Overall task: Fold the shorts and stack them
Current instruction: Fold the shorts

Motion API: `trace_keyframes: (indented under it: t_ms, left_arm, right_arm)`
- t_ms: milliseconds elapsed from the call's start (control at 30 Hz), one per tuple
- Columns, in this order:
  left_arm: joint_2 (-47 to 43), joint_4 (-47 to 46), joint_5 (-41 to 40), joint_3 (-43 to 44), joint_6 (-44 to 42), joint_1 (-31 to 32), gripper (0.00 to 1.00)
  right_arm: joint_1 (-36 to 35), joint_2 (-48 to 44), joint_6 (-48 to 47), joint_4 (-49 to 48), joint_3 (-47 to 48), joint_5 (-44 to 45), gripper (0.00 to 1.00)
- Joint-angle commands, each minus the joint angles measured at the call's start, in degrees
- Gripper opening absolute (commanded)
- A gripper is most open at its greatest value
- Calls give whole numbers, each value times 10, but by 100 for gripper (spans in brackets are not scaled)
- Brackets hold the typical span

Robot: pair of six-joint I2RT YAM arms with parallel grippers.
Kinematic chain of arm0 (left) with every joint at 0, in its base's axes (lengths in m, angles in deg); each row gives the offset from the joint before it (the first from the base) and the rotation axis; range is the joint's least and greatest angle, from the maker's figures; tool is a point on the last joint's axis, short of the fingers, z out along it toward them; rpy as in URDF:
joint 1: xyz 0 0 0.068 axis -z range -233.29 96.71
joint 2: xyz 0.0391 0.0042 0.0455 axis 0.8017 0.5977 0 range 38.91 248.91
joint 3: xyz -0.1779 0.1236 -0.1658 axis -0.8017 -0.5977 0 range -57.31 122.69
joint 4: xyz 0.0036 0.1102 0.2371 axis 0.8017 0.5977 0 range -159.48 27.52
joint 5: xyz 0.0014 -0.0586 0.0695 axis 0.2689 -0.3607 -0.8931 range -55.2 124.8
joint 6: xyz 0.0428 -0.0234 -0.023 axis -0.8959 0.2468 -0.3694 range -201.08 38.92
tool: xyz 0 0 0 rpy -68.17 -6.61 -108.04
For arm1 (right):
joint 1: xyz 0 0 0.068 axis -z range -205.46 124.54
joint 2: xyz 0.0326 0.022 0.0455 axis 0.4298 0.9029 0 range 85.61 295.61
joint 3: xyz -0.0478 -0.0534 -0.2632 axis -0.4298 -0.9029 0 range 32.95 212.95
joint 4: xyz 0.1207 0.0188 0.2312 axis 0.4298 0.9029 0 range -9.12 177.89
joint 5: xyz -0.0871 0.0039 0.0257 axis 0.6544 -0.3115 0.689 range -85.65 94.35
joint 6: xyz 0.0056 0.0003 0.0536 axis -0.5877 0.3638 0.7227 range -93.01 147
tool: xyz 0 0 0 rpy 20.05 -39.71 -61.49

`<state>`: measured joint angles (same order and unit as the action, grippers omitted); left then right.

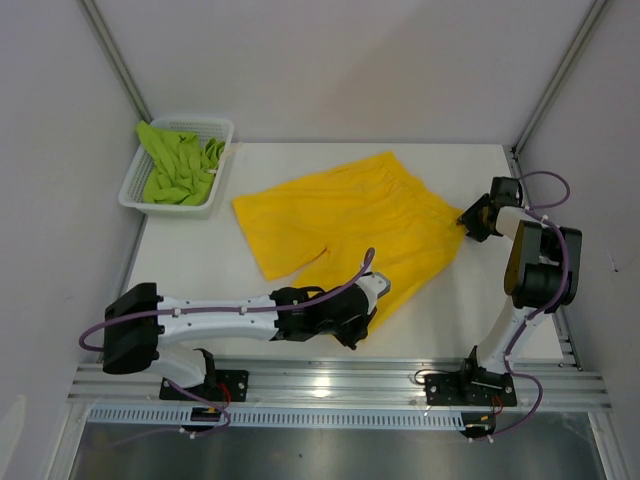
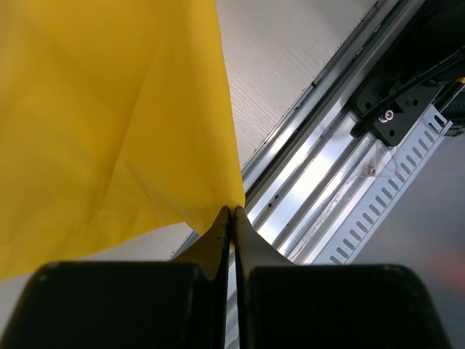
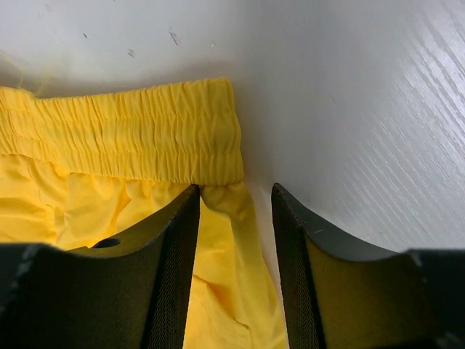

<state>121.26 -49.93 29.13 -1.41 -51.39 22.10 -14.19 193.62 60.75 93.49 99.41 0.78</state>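
Observation:
The bright yellow shorts (image 1: 350, 225) lie spread flat on the white table, waistband to the right. My left gripper (image 1: 362, 328) is at their near leg, and in the left wrist view it (image 2: 234, 211) is shut on the corner of the yellow hem (image 2: 109, 123). My right gripper (image 1: 468, 222) is at the waistband's right end. In the right wrist view it (image 3: 236, 190) stands open over the yellow cloth just below the gathered waistband (image 3: 145, 134), and the fabric lies loose between the jaws. The lime green shorts (image 1: 180, 165) are bunched in the basket.
The white mesh basket (image 1: 222, 130) stands at the table's far left corner. A metal rail (image 1: 340, 380) runs along the near edge, just beyond the left gripper, and shows as ribbed aluminium (image 2: 341, 182) in the left wrist view. Walls close in on both sides.

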Motion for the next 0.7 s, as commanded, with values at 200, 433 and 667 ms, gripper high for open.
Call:
trace_keyframes:
  t_ms: [200, 433, 667]
  left_arm:
    - [-37, 0, 14, -12, 13, -1, 0]
    - [-48, -9, 29, -20, 19, -1, 0]
    - [-39, -25, 46, -13, 35, 28, 0]
  right_arm:
    - [-5, 36, -11, -32, 20, 4, 34]
    - [-13, 24, -15, -8, 35, 15, 0]
    - [-9, -52, -34, 141, 65, 139, 0]
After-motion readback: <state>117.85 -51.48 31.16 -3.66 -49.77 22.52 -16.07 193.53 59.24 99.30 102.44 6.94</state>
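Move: The waistband's near-right corner lies practically between my open right fingers, about 2 cm ahead and 1 cm below. The shorts' far corner is roughly 20 cm ahead and 20 cm to the left of this hand; the leg corner held by my other hand is some 34 cm back and 31 cm left. From my left hand, the waistband corner lies about 36 cm ahead, 31 cm right and 9 cm lower. My right hand slides about 1.5 cm forward over the waistband corner, eases slightly left and down, and shuts its fingers to pinch the cloth there. Then it draws back about 2 cm and a little right and up, tilting a few degrees. My left hand keeps its pinch on the leg corner, rising and drawing back about 1 cm. ##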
